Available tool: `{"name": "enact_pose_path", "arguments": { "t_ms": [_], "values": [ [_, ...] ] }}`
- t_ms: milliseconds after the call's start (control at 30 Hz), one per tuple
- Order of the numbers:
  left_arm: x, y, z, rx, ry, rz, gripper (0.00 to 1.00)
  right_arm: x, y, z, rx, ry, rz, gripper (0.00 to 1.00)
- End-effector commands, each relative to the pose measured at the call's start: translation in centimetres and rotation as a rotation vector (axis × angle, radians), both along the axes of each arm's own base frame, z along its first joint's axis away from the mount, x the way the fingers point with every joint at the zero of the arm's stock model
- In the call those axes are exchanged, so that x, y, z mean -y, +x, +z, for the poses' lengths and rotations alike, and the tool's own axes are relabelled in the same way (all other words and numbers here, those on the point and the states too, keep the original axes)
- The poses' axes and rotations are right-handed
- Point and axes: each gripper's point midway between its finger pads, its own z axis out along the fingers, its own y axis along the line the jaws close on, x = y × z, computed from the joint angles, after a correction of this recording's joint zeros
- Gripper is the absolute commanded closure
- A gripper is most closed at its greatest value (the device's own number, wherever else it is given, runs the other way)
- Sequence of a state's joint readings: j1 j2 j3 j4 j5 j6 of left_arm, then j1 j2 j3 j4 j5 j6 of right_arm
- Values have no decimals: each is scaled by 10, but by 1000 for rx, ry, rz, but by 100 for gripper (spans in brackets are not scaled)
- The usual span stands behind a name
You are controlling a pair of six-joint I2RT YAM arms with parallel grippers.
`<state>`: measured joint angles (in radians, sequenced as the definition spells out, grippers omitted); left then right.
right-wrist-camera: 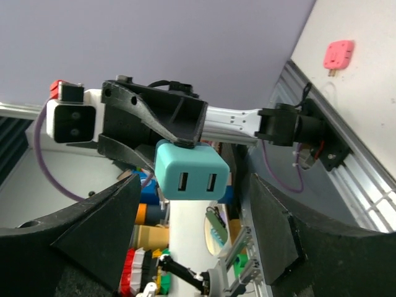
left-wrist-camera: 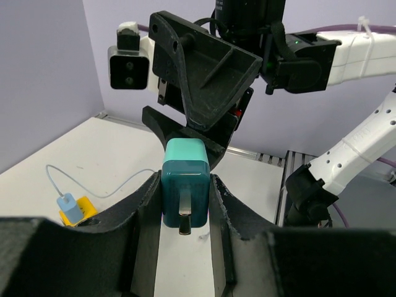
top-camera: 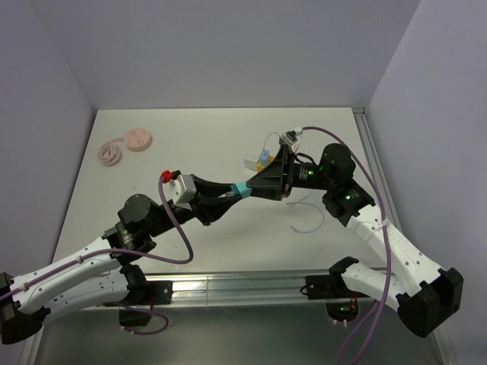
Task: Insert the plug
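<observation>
A teal charger block (top-camera: 240,189) hangs above the table's middle, and my left gripper (top-camera: 232,192) is shut on it. In the left wrist view the block (left-wrist-camera: 185,185) sits pinched between both fingers, one metal prong pointing back at the camera. My right gripper (top-camera: 249,185) faces it from the other side, open. In the right wrist view the block (right-wrist-camera: 189,176) shows two USB slots, and my right gripper (right-wrist-camera: 193,185) has a finger on each side of it with a gap on both. A small blue plug with a white cable (left-wrist-camera: 69,207) rests on a yellow holder.
The blue plug on its yellow holder (top-camera: 263,157) sits behind the grippers. A loose thin white cable (top-camera: 308,217) lies to the right of centre. A pink disc (top-camera: 139,140) and a pink coil (top-camera: 111,153) lie at the far left. A small pink piece (right-wrist-camera: 338,54) is on the table.
</observation>
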<state>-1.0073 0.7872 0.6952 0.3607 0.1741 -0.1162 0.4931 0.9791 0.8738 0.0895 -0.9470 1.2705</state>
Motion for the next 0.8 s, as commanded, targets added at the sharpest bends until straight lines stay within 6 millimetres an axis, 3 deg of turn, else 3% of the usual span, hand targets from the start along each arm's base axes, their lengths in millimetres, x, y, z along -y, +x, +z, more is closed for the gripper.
{"name": "enact_pose_path", "arguments": {
  "t_ms": [0, 233, 567, 700, 767],
  "values": [
    [-6, -9, 46, 97, -112, -25, 99, -3, -11, 14, -13, 66, 58, 23],
    [-8, -8, 55, 126, -135, -12, 99, -9, -19, 21, -94, 130, 104, 25],
    [-4, -7, 50, 132, -121, -17, 99, -11, -23, 33, -117, 178, 119, 30],
    [-3, -7, 50, 132, -117, -21, 99, -11, -23, 37, -119, 187, 123, 37],
    [-3, -8, 49, 131, -116, -26, 99, -11, -23, 37, -123, 200, 122, 49]
  ]
}}
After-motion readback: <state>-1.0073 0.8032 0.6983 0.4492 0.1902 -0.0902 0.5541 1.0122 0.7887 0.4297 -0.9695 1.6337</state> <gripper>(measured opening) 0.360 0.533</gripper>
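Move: The left fingers already hold the teal plug at their tips, its middle about 2 cm to the right and 1 cm ahead of that hand, some 1 cm higher. From the open right hand it lies about 3 cm to the left and 1 cm back, level. Far below, from the right hand, the yellow block with the small blue plug on it sits roughly 24 cm ahead, 4 cm to the right and 32 cm down. Bring the right gripper up about 2 cm, nearly as much back and a little left around the slotted end of the teal plug, rolling it and tipping its fingers up some 10 degrees; late in the move, close its fingers markedly until the tips meet the plug's two sides. Meanwhile raise the left gripper nearly 2 cm, keeping its pinch on the plug. ##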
